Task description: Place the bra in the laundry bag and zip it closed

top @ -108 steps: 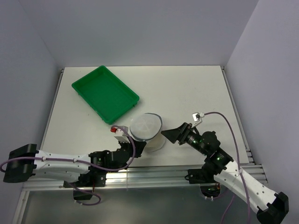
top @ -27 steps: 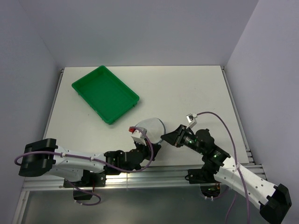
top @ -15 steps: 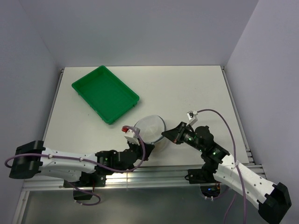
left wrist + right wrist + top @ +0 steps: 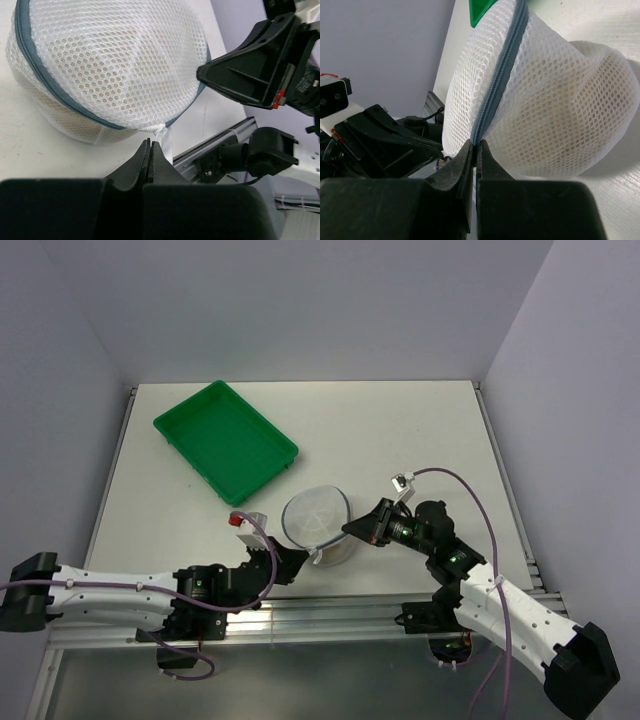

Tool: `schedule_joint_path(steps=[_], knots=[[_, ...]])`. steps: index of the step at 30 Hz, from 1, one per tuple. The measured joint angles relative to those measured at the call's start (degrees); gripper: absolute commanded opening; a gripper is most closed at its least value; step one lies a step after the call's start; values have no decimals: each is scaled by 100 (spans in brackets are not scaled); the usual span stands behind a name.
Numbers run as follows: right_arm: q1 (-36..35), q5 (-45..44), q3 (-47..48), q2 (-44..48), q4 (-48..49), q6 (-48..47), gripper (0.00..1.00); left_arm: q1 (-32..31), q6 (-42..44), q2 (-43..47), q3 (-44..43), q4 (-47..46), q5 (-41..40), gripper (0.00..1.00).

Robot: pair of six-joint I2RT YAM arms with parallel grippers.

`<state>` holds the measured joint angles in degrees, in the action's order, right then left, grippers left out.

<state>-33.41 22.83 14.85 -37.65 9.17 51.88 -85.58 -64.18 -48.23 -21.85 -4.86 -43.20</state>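
The laundry bag (image 4: 316,513), a round white mesh pouch with a grey-blue zipper rim, stands near the table's front edge between both arms. In the wrist views the bra shows only as a dim yellowish shape (image 4: 545,112) through the mesh. My left gripper (image 4: 297,561) sits at the bag's near-left side. Its tips (image 4: 150,143) are shut just short of a white tab (image 4: 164,134) at the bottom of the bag (image 4: 110,60). My right gripper (image 4: 350,529) is at the bag's right side, shut (image 4: 474,145) on the zipper band (image 4: 501,75).
A green plastic tray (image 4: 225,440) lies at the back left, apart from the bag. The aluminium rail (image 4: 330,605) runs along the table's near edge just in front of the left gripper. The right arm's cable (image 4: 470,495) loops above the table on the right.
The right gripper's jaws have closed on the zipper band. The left arm has drawn back to the left, and the bag has shifted slightly and turned with it.
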Motion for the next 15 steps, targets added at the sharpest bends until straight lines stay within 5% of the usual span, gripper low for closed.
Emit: schedule_joint_path(steps=[2, 5, 6, 9, 15], knots=[[22, -2, -2, -9, 50, -11, 0, 0, 24, -184, -103, 42, -33, 1], [70, -39, -2, -68, 153, -15, 0, 0, 184, -369, -391, 310, -166, 31], [101, -98, -2, -92, 197, -31, 0, 0, 286, -350, -509, 490, -254, 48], [195, -236, 20, -219, 321, -55, 0, 0, 568, -109, -748, 831, -474, 67], [216, -291, 221, -376, 461, -55, 0, 0, 909, 828, -1314, 1447, -957, 76]])
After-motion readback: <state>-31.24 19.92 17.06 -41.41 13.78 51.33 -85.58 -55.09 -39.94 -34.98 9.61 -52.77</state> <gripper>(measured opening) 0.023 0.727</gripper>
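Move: The left fingers are shut at the bag's near end, with the white tab only about 1 cm back and 2 cm right of their tips. The laundry bag's middle is roughly 6 cm ahead and 3 cm right of them, some 6 cm lower. From the right hand, which pinches the zipped rim, the bag's middle is about 5 cm left, 2 cm ahead and 6 cm down. The green tray lies some 35 cm ahead and 25 cm left of the left hand. Open the left fingers wide to let go of the bag's near end by the tab, then draw that gripper up about 9 cm, also some 4 cm to the left, swinging its tips slightly up and counter-clockwise. Meanwhile keep the right fingers pinched on the zipped rim and carry it about 3 cm forward, rising a little at the end. ##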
